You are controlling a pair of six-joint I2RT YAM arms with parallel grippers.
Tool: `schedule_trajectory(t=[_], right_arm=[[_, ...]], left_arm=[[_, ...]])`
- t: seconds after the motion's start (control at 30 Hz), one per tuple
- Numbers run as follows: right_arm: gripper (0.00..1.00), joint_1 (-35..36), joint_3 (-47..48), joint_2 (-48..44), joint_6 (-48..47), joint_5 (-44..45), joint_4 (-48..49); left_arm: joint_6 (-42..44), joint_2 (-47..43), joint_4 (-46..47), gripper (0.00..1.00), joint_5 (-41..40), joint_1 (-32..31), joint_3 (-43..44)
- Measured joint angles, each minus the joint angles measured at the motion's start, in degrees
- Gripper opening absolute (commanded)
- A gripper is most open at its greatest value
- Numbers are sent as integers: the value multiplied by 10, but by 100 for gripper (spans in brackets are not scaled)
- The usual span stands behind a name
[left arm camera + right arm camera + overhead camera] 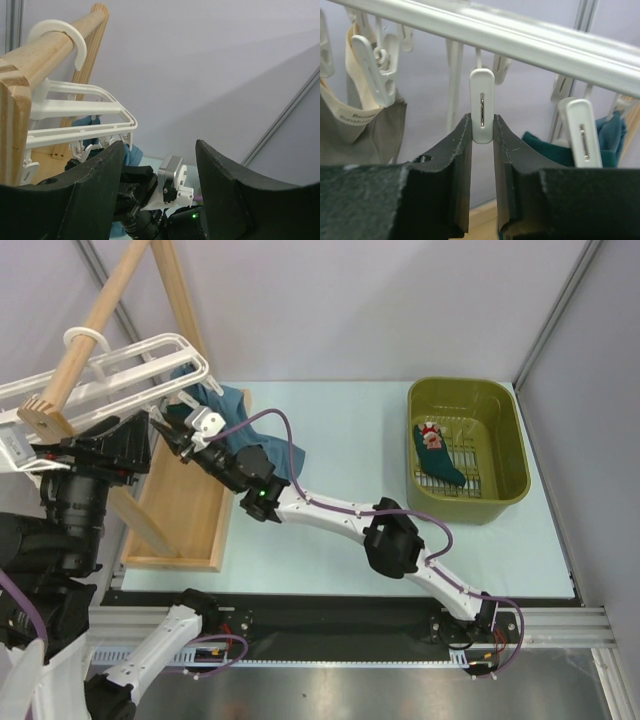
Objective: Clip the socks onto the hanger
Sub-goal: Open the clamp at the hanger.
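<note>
The white hanger (130, 370) hangs by its hook (60, 32) from the wooden rack's rod. My right gripper (482, 119) is shut on one dangling white clip (482, 100) under a hanger bar (520, 35); in the top view it (175, 432) reaches under the hanger's right end. A teal sock (545, 145) and a blue sock (612, 132) hang from clips beside it. A grey sock (365, 130) hangs clipped at the left. A teal sock with a red-and-white motif (437, 455) lies in the basket. My left gripper (160, 147) is open and empty, below the hanger.
The wooden A-frame rack (100, 310) stands at the left on a wooden base (185, 505). The olive-green basket (500, 410) sits at the table's right. The right arm (330, 515) stretches diagonally across the table. Grey walls close in behind and at the right.
</note>
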Motion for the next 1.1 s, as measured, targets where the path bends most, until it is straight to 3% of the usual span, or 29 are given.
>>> schedule_trajectory(t=[0.17,0.2,0.27,0.47,0.83,1.1], right_arm=[[13,0,-42,-18,13,-10,11],[5,0,-52,-26,15,-11,10],[1,-1,-74,-45,20,-13,7],[0,-10,-101,-92,44,-28,-38],[0,-60,-26,-123,112,-139,-242],[0,-101,39,-128,176,-245,-380]], left_arm=[[-15,20,-17,64,0,0,0],[-17,24,-19,64,0,0,0],[-24,34,-23,64,0,0,0],[-52,44,-24,64,-1,0,-11],[-104,78,-4,65,-15,-1,-61],[-146,104,-37,62,-55,-1,-45]])
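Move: The right fingers already pinch the middle clamp of the hanger, right at the hand point; the clamp with the dark green sock is about 5 cm ahead and 3 cm to the right of that hand, and the clamp with the grey sock some 5 cm back and 5 cm to its left, both about level. From the open, empty left hand, the pinched clamp lies roughly 12 cm ahead, 8 cm to the left and 10 cm below. Keeping its squeeze on the clamp, the right hand draws it about 5 cm to the right and a little up, while its wrist turns some 30 degrees so that the fingers come more level and point more squarely to the left. Meanwhile the left hand comes in forward and down, roughly 9 cm and 8 cm, towards the pinched clamp, tipping its nose down nearly 20 degrees with the fingers staying open, and ends close beside the right fingers and the hanger's bars without a touch that can be made out. ##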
